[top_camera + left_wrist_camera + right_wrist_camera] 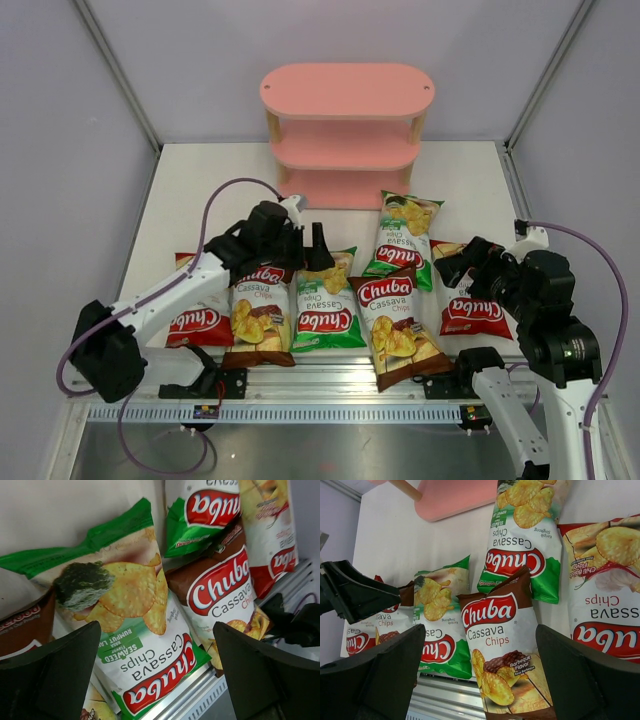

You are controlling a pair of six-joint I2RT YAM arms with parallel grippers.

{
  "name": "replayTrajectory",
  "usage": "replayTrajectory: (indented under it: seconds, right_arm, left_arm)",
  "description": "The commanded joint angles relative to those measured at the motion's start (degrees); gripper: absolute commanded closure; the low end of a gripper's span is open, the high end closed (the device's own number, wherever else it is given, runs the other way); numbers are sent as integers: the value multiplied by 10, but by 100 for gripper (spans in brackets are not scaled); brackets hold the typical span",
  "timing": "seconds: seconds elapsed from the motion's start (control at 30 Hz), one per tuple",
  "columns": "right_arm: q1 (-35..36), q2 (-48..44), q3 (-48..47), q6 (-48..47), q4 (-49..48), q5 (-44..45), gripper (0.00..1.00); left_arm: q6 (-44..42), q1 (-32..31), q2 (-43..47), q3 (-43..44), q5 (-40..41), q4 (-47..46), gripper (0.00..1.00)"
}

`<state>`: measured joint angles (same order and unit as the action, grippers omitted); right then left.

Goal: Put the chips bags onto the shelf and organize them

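Several Chuba chips bags lie flat on the table in front of the pink shelf [345, 130], whose three boards show nothing on them. Left to right lie a red bag [200, 322], a brown bag [262, 320], a green bag [325, 312], a brown bag [398, 325], a green bag [405, 240] and a red bag [472, 308]. My left gripper [308, 240] hovers open above the middle green bag [135, 630], holding nothing. My right gripper [458, 264] hangs open over the red bag's left edge, and its wrist view looks down on the centre brown bag [505, 645].
A ribbed metal rail [330, 385] runs along the table's near edge, just below the bags. White walls enclose the table on three sides. The shelf's base board [455, 495] sits close behind the far green bag [522, 545]. The left arm's fingers [355, 592] show in the right wrist view.
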<state>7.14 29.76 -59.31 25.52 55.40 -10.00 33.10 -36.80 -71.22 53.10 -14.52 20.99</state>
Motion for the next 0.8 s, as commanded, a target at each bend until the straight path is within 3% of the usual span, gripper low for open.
replayTrajectory:
  seconds: [0.0, 0.13, 0.57, 0.77]
  right_arm:
    - [2, -10, -8, -7, 6, 6, 0]
    - [3, -17, -7, -16, 15, 30, 1]
    - [2, -15, 17, -9, -8, 19, 1]
    - [2, -16, 19, -1, -18, 8, 1]
  left_arm:
    - [-2, -44, -22, 56, 113, 27, 1]
    - [22, -69, -29, 32, 183, 46, 1]
    - [133, -71, -31, -106, 126, -81, 9]
    - [179, -71, -64, -149, 108, -148, 4]
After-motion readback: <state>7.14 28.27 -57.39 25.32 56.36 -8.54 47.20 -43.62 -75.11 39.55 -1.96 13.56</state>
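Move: Below and slightly behind the left hand is the green seaweed chips bag, its middle about 8 cm back, 3 cm right and some 13 cm down. At the same level, a brown chips bag lies about 12 cm left and 11 cm back, the barbecue bag roughly 19 cm right and 14 cm back, and the rear green bag some 20 cm right and 7 cm ahead. From the right hand, the seaweed bag lies about 27 cm left, 1 cm back and 24 cm down. Sinking slowly at first and then faster, the empty left hand comes down about 10 cm towards the upper half of the seaweed bag, easing back some 3 cm as it goes. Its wrist tips the fingers more steeply down and swings them counter-clockwise, about 15 degrees in all. The fingers stay nearly wide open, to either side above the bag; a touch can't be made out. ##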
